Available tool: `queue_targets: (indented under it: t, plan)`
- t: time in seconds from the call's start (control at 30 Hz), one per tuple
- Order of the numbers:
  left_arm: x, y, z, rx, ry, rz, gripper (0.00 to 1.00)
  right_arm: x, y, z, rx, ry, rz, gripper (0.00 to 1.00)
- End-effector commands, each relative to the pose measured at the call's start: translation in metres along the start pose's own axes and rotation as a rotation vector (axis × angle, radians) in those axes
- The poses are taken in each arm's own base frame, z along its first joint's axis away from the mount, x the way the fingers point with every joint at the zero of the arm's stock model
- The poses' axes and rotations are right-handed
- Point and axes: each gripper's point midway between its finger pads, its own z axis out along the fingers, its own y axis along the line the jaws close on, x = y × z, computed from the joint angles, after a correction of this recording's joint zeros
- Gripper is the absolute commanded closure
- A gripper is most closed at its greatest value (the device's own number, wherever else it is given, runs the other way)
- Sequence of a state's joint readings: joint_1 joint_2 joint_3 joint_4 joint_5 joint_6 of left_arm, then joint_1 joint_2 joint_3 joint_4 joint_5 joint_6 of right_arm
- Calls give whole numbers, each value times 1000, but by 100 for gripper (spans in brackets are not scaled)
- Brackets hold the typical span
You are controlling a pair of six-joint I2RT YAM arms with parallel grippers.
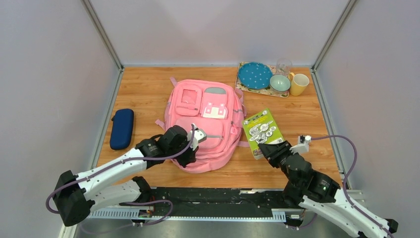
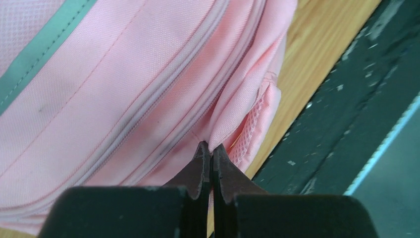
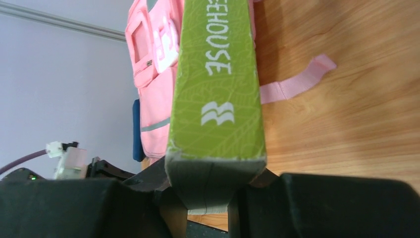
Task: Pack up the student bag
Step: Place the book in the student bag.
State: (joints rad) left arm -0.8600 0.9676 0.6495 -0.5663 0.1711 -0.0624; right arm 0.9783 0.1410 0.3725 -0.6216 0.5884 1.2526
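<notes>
The pink student bag [image 1: 208, 124] lies flat on the wooden table, front pockets up. My left gripper [image 1: 189, 154] is at the bag's near edge. In the left wrist view it [image 2: 211, 148] is shut on a fold of the bag's pink fabric [image 2: 124, 89], beside a mesh side pocket [image 2: 255, 124]. A green book [image 1: 262, 130] is held up in the air right of the bag. My right gripper [image 1: 267, 148] is shut on the book's near end. In the right wrist view the book [image 3: 218, 74] runs away from the gripper [image 3: 213, 173], with the bag [image 3: 148, 64] behind it.
A navy blue zip case [image 1: 122, 128] lies at the left. At the back right a mat [image 1: 241, 85] holds a blue plate [image 1: 254, 75], a bowl [image 1: 280, 83], a glass [image 1: 284, 65] and a yellow mug [image 1: 299, 84]. A black rail [image 1: 223, 196] runs along the near edge.
</notes>
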Motion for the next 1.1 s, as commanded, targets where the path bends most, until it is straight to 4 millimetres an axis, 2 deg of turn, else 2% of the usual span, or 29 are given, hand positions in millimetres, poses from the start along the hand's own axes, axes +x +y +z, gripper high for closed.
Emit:
queue_targets:
  t: [0.0,0.03,0.1,0.13,0.17,0.23,0.33,0.4,0.57,0.67,0.83,1.0,1.07]
  plan:
    - [-94,-52,-10,242,-273,-89,100,-36,13,-16,-6,-111,67,100]
    - [-112,-56,-13,253,-319,-89,100,-42,9,-21,19,-125,53,100]
    - [-124,-58,-5,256,-311,-133,100,-49,6,-27,35,-138,48,100]
    - [-142,-62,-9,269,-350,-133,100,-54,4,-32,48,-144,38,100]
    - [-146,-63,-4,282,-341,-144,100,-57,3,-35,56,-149,35,100]
    - [-168,-73,-8,323,-378,-141,100,-64,-2,-43,79,-157,31,100]
    - [-182,-85,-10,392,-392,-139,100,-68,-9,-53,88,-150,25,100]
    - [-183,-99,-11,477,-363,-129,100,-68,-7,-57,67,-140,28,100]
    - [-155,-112,17,580,-163,-175,100,-67,-11,-65,46,-117,42,100]
    - [-140,-110,30,565,-134,-192,100,-66,-14,-66,60,-108,36,100]
    - [-120,-106,44,542,-55,-193,100,-68,-7,-68,38,-107,43,100]
    - [-108,-106,52,550,-3,-194,100,-68,-7,-68,36,-105,45,100]
    - [-104,-107,55,551,10,-195,95,-67,-8,-68,39,-103,44,100]
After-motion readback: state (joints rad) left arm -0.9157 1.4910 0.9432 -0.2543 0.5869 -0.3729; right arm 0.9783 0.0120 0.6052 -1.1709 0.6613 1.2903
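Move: The left hand holds the student bag's near edge; the bag's middle is about 14 cm ahead, 7 cm to its right and 3 cm lower. The book is roughly 10 cm ahead of the left hand and 28 cm to its right. The right hand already grips the book, its middle some 6 cm straight ahead; from that hand the bag's middle lies about 21 cm left, 8 cm ahead and 8 cm down, and a pink strap some 7 cm left, 2 cm ahead. Left drags the held bag edge about 14 cm right, arcing up then down; right draws the book right and back. ##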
